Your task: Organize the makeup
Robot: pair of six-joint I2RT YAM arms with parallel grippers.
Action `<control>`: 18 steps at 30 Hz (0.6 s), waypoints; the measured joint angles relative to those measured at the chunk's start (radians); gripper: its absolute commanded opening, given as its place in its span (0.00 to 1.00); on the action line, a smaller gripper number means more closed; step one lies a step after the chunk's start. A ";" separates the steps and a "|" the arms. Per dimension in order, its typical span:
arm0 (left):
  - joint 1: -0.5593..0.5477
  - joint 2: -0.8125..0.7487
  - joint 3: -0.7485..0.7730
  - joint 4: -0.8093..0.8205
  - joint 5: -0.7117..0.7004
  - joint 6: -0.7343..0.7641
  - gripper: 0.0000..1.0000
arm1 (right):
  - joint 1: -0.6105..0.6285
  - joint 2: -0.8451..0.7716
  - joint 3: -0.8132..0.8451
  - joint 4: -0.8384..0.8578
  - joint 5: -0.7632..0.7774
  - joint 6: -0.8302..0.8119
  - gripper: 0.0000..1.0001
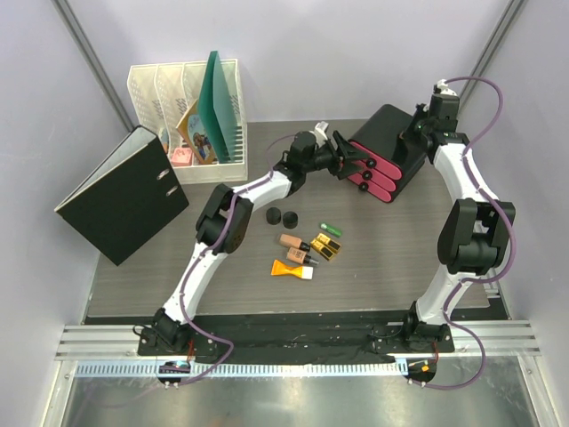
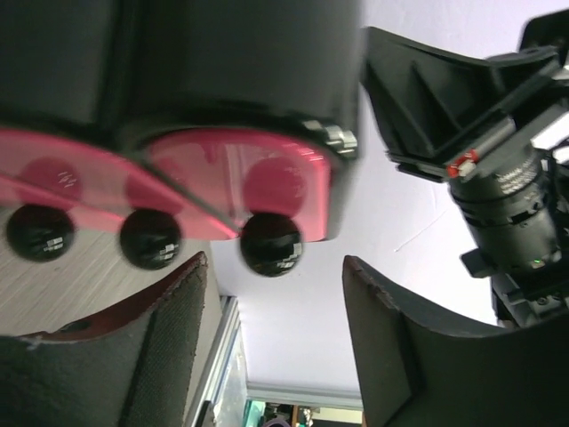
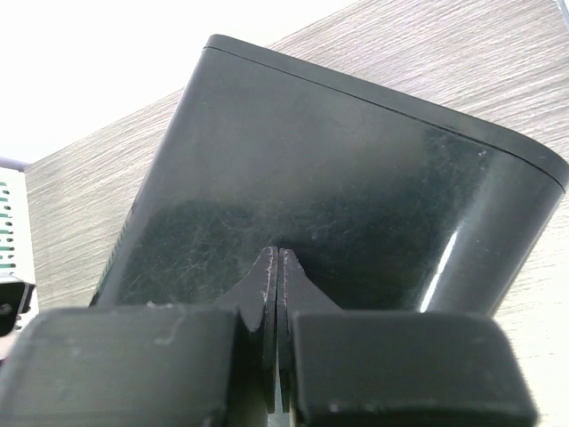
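The makeup lies loose mid-table: two black round jars, a peach black-capped bottle, gold-and-black cases, a small green tube and an orange white-capped tube. Behind them stands the black box with pink drawers. My left gripper is open at the drawer fronts. In the left wrist view the end black knob sits just past my left gripper, with a gap on each side. My right gripper is shut, its tips against the box's black top.
A black ring binder lies tilted at the left edge of the table. A white file rack with a green folder stands at the back left. Two more drawer knobs line up to the left in the left wrist view.
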 measured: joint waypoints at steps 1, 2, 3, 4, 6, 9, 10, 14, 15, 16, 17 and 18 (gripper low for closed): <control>-0.003 0.002 0.012 0.001 -0.002 -0.001 0.60 | 0.000 0.000 0.000 0.002 -0.003 0.000 0.01; -0.006 0.004 0.025 0.003 -0.003 -0.002 0.59 | 0.000 0.001 0.000 0.003 -0.004 0.001 0.01; -0.008 0.007 0.039 0.004 -0.005 -0.002 0.59 | 0.000 0.001 0.000 0.003 -0.005 0.002 0.01; -0.011 0.010 0.049 0.005 -0.006 0.000 0.58 | 0.000 0.001 0.000 0.004 -0.006 0.002 0.01; -0.015 0.017 0.060 -0.005 -0.008 0.001 0.55 | 0.000 0.002 0.000 0.004 -0.006 0.003 0.01; -0.020 0.036 0.070 -0.003 -0.009 0.000 0.51 | 0.000 0.003 0.000 0.006 -0.007 0.003 0.01; -0.022 0.041 0.071 -0.003 -0.009 0.000 0.50 | 0.000 0.003 0.000 0.006 -0.008 0.003 0.01; -0.034 0.059 0.072 -0.002 -0.010 -0.003 0.45 | 0.000 0.003 0.000 0.006 -0.011 0.003 0.01; -0.036 0.061 0.073 0.000 -0.010 -0.005 0.44 | 0.000 0.003 0.000 0.006 -0.011 0.004 0.01; -0.038 0.062 0.079 0.000 -0.011 -0.005 0.42 | 0.000 0.003 0.000 0.007 -0.013 0.004 0.01; -0.039 0.063 0.088 0.000 -0.011 -0.004 0.38 | 0.000 0.003 0.000 0.007 -0.014 0.004 0.01; -0.040 0.065 0.096 -0.002 -0.010 -0.004 0.36 | 0.000 0.005 0.000 0.008 -0.016 0.004 0.01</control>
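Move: The top drawer's knob, the upper of three on the black cabinet, sits about 4 cm to the right of the left hand, level with it in height and reach; the middle knob hangs some 5 cm beneath that knob, 1 cm nearer the base. The cabinet's middle is about 10 cm right, 3 cm ahead and 6 cm below. From the right hand, the cabinet's middle lies roughly 6 cm left, 3 cm back and 8 cm down, the top knob 10 cm left, 6 cm back and 3 cm down. The top drawer's knob is closed in on by the left hand, which slides about 2.5 cm right and 1 cm back, lifting a little over 1 cm and sinking again on the way, while its fingers narrow by roughly a third, one above and one below the knob. The right hand keeps its shut fingertips resting on the cabinet's top and stays in place. ##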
